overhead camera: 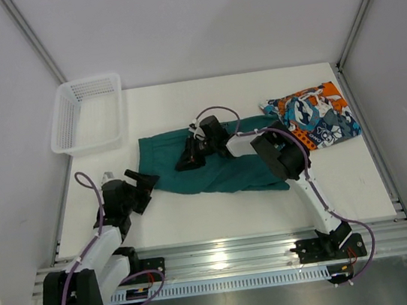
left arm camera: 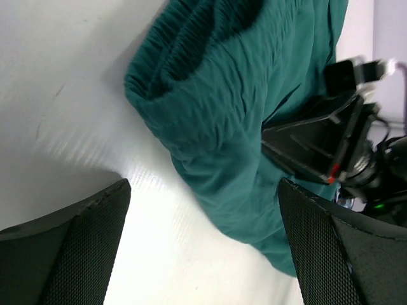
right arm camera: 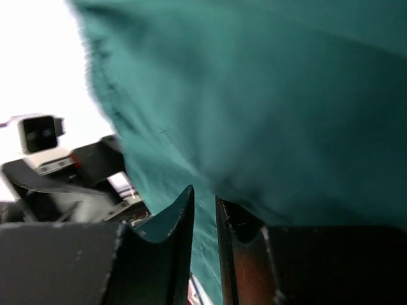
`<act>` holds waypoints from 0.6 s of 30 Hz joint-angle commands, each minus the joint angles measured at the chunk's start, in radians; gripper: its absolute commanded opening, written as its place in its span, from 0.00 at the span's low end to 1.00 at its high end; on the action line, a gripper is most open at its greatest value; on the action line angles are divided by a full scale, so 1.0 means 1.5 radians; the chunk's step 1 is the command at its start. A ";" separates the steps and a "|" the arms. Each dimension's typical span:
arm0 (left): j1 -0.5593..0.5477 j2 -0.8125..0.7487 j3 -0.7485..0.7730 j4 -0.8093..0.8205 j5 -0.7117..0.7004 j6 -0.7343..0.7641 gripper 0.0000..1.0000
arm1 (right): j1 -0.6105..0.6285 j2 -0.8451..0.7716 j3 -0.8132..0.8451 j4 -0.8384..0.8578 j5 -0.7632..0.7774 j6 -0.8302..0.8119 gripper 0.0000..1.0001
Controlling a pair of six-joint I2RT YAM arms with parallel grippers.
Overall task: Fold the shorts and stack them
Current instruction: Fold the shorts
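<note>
The dark teal-green shorts (overhead camera: 225, 168) lie spread and rumpled across the middle of the table; their gathered waistband (left arm camera: 184, 57) points toward the left arm. The folded patchwork-print shorts (overhead camera: 312, 117) rest at the back right. My right gripper (overhead camera: 188, 158) sits low on the teal shorts' left half. In its wrist view the jaws (right arm camera: 205, 198) stand a narrow gap apart, with teal fabric (right arm camera: 273, 95) just beyond the tips and nothing seen pinched. My left gripper (overhead camera: 145, 182) hovers wide open (left arm camera: 203, 190) at the shorts' left edge, its jaws straddling the near corner.
A white mesh basket (overhead camera: 88, 112) stands at the table's back left corner. The table (overhead camera: 197, 214) is bounded by grey walls and metal rails, and the front rail runs along the arm bases. The two grippers are close together near the shorts' left end.
</note>
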 commanded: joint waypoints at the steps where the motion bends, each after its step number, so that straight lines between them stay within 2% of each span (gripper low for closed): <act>1: 0.004 0.020 0.000 0.027 -0.056 -0.042 0.98 | -0.004 0.009 0.027 -0.008 0.020 0.006 0.22; 5: 0.004 0.057 -0.007 0.084 -0.083 -0.055 0.99 | -0.002 0.015 0.019 -0.050 0.026 -0.019 0.24; 10: 0.003 0.127 0.033 0.130 -0.094 -0.065 0.98 | 0.004 0.014 0.006 -0.054 0.019 -0.030 0.25; 18: 0.003 0.241 0.100 0.145 -0.104 -0.091 0.97 | 0.006 -0.001 0.001 -0.077 0.027 -0.036 0.25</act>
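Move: The near waistband corner of the green shorts lies about 6 cm ahead of the left hand, 1 cm left and 1 cm lower. From that hand, the right gripper's fingertips on the shorts are some 6 cm ahead and 10 cm to the right, and the white basket is about 27 cm ahead and 19 cm left. From the right hand the same corner is roughly 10 cm left, 1 cm back and 2 cm lower. Left slides forward 5–6 cm, open fingers straddling the waistband corner; right sinks 1 cm, pressing on the shorts. ##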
